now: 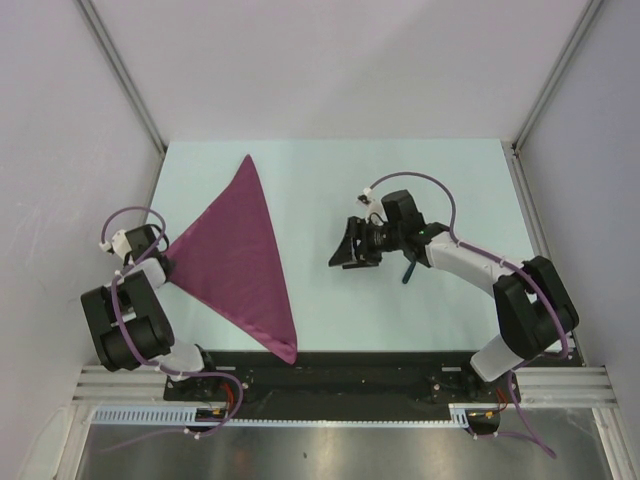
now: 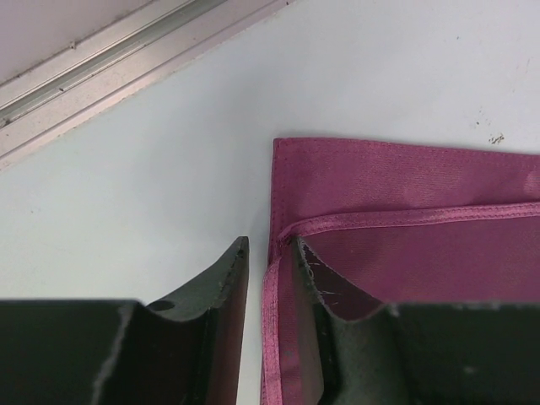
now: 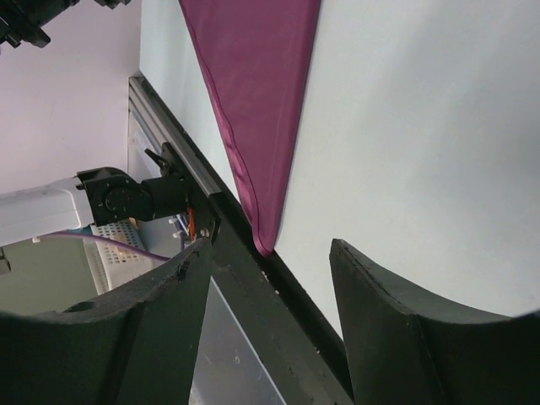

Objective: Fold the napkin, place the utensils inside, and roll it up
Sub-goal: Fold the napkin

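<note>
The magenta napkin (image 1: 240,260) lies folded into a triangle on the left half of the table, its near tip at the front edge. My left gripper (image 1: 165,250) is at the napkin's left corner. In the left wrist view the gripper (image 2: 270,245) stands slightly open, with the napkin's (image 2: 405,177) double hem running between the fingers and a thin gap showing beside it. My right gripper (image 1: 345,250) hovers open and empty at mid-table, right of the napkin (image 3: 253,76). A slim dark stick (image 1: 407,270) pokes out under the right arm; no gold spoon bowl shows.
The pale table (image 1: 330,180) is walled at the back and both sides. A black rail (image 1: 380,365) runs along the front edge, also shown in the right wrist view (image 3: 253,287). An aluminium wall rail (image 2: 110,67) lies just beyond the left gripper.
</note>
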Available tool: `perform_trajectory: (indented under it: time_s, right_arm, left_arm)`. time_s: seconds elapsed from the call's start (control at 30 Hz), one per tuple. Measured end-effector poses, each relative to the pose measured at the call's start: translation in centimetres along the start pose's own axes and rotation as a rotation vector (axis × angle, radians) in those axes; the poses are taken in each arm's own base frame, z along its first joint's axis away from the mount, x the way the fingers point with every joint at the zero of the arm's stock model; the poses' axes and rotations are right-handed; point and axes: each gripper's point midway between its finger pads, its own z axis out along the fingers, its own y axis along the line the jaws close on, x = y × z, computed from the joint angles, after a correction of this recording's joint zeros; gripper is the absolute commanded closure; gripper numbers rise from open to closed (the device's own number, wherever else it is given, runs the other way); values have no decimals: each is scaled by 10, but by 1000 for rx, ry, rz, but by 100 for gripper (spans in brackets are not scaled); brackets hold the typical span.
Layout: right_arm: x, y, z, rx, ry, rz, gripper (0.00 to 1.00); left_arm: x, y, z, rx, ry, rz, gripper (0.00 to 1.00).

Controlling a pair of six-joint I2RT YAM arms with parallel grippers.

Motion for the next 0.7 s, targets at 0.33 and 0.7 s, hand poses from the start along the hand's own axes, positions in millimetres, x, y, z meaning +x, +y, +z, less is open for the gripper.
perform_trajectory:
  time_s: [0.33, 0.7]
  right_arm:
    - [10, 3, 11, -4, 38, 1, 37]
    - [22, 9, 25, -11, 85, -4, 37]
  left_arm:
    - [-6, -4, 1, 6, -11, -4, 98]
    - [-10, -5, 3, 1, -16, -7, 100]
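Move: The napkin's folded-over hemmed edge ends right between the left fingertips, about 1 cm below the hand point; the napkin's left corner lies some 2 cm farther out and 4 cm left of there, its far tip about 37 cm ahead and 16 cm right. The napkin's near corner is roughly 20 cm back, 11 cm left and 13 cm below the right hand; on the same table, the spoon lies about 4 cm ahead and 19 cm right of that hand. The napkin's hem at its left end is pinched as the left fingers close from about a third open to shut, the hand easing about 1 cm forward, left and slightly up. Meanwhile the right hand travels some 3.5 cm left and back, sinking a little over 1 cm, towards the napkin's near corner, fingers staying open and touching nothing. ##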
